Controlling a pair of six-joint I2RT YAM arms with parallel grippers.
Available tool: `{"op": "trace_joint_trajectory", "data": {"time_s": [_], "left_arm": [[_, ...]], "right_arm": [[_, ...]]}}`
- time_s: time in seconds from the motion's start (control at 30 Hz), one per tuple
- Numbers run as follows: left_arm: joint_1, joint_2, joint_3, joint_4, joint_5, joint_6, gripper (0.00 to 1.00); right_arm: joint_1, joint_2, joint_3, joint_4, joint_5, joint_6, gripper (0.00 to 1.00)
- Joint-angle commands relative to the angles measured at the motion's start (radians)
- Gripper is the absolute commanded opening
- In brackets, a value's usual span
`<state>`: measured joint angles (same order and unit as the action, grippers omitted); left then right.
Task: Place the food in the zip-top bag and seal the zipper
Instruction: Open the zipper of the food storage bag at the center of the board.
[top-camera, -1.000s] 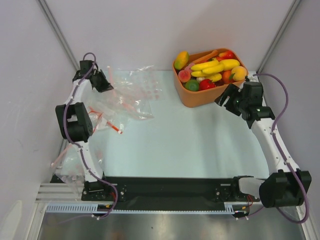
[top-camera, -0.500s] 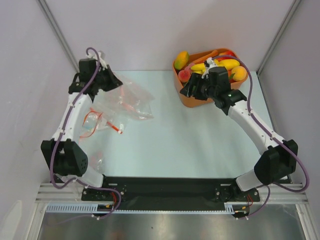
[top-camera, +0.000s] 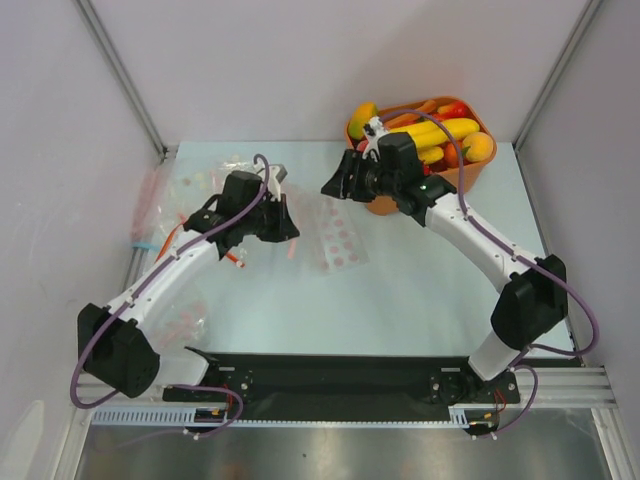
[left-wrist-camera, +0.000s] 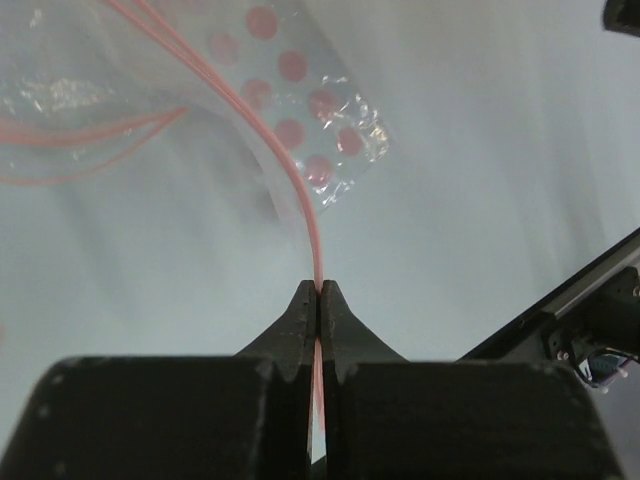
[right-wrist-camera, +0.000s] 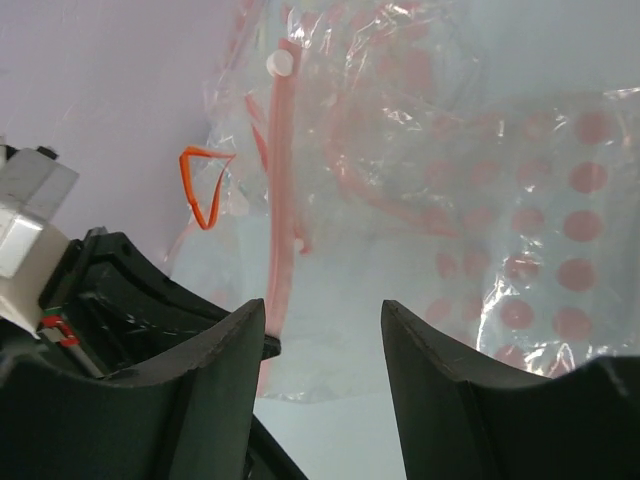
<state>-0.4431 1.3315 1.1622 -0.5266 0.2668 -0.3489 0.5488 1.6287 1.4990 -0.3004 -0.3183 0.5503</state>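
Observation:
The zip-top bag (top-camera: 340, 241), clear with pink dots, lies on the table's middle left. My left gripper (top-camera: 289, 224) is shut on the zipper (left-wrist-camera: 292, 172), the thin pink strip at the bag's edge, which runs out from between the jaws (left-wrist-camera: 318, 292). My right gripper (top-camera: 333, 187) is open and empty, hovering just above the bag (right-wrist-camera: 545, 235), with the zipper (right-wrist-camera: 277, 185) under its left finger (right-wrist-camera: 225, 350). The food (top-camera: 441, 130), bananas, strawberries and other pieces, lies piled in the orange tub (top-camera: 468, 172) at the back right, behind the right arm.
Other clear bags lie crumpled at the left edge (top-camera: 160, 200), one with a blue strip (top-camera: 141, 245) and one with an orange-red strip (right-wrist-camera: 200, 187). Another lies near the left arm's base (top-camera: 185, 318). Grey walls close in on both sides.
My left gripper has pulled the dotted bag from the back left toward the table's middle. My right gripper has swung left from the tub to over the bag.

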Motion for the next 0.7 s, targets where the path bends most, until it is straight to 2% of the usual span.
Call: {"op": "trace_joint_trajectory", "data": {"time_s": [0.0,0.23,0.4,0.67], "left_arm": [[-0.008,-0.063,-0.071,0.05,0.023,0.027,0.0],[-0.009,-0.09,-0.125,0.057,0.052,0.074,0.0],[-0.009,-0.107,-0.131,0.04,0.057,0.097,0.0],[-0.011,-0.124,-0.133,0.046,0.08,0.113,0.0]], "right_arm": [[0.043,0.014,0.029,0.003,0.011,0.025,0.57],[0.122,0.069,0.013,0.012,0.065,0.071,0.63],[0.154,0.132,0.047,0.007,0.062,0.096,0.59],[0.166,0.174,0.069,-0.002,0.055,0.088,0.58]]}}
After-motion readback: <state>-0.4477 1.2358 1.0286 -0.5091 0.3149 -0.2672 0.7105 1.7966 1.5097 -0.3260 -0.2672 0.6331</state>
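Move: The left hand still pinches the bag's pink zipper strip, and the free stretch that matters begins about 3 cm ahead of its fingers, level with them and straight out. From the right hand that stretch lies some 9 cm left, 4 cm back and 7 cm below. The red-dotted panel sits about 2 cm right, 4 cm back and 17 cm below the right hand; the fruit basket is roughly 18 cm right, 12 cm ahead and 10 cm lower. The right hand, fingers staying a bit more than half open, sweeps left about 6.5 cm towards the zipper strip just beyond the left fingertips, then sinks ever more steeply, some 8 cm in all, drawing back 3 to 4 cm and tipping its fingers about 10 degrees further down. The left hand keeps its shut pinch on the strip and draws back about 3 cm, dipping as far and then rising a little, while a right fingertip comes close beside the strip, with contact not clear. ##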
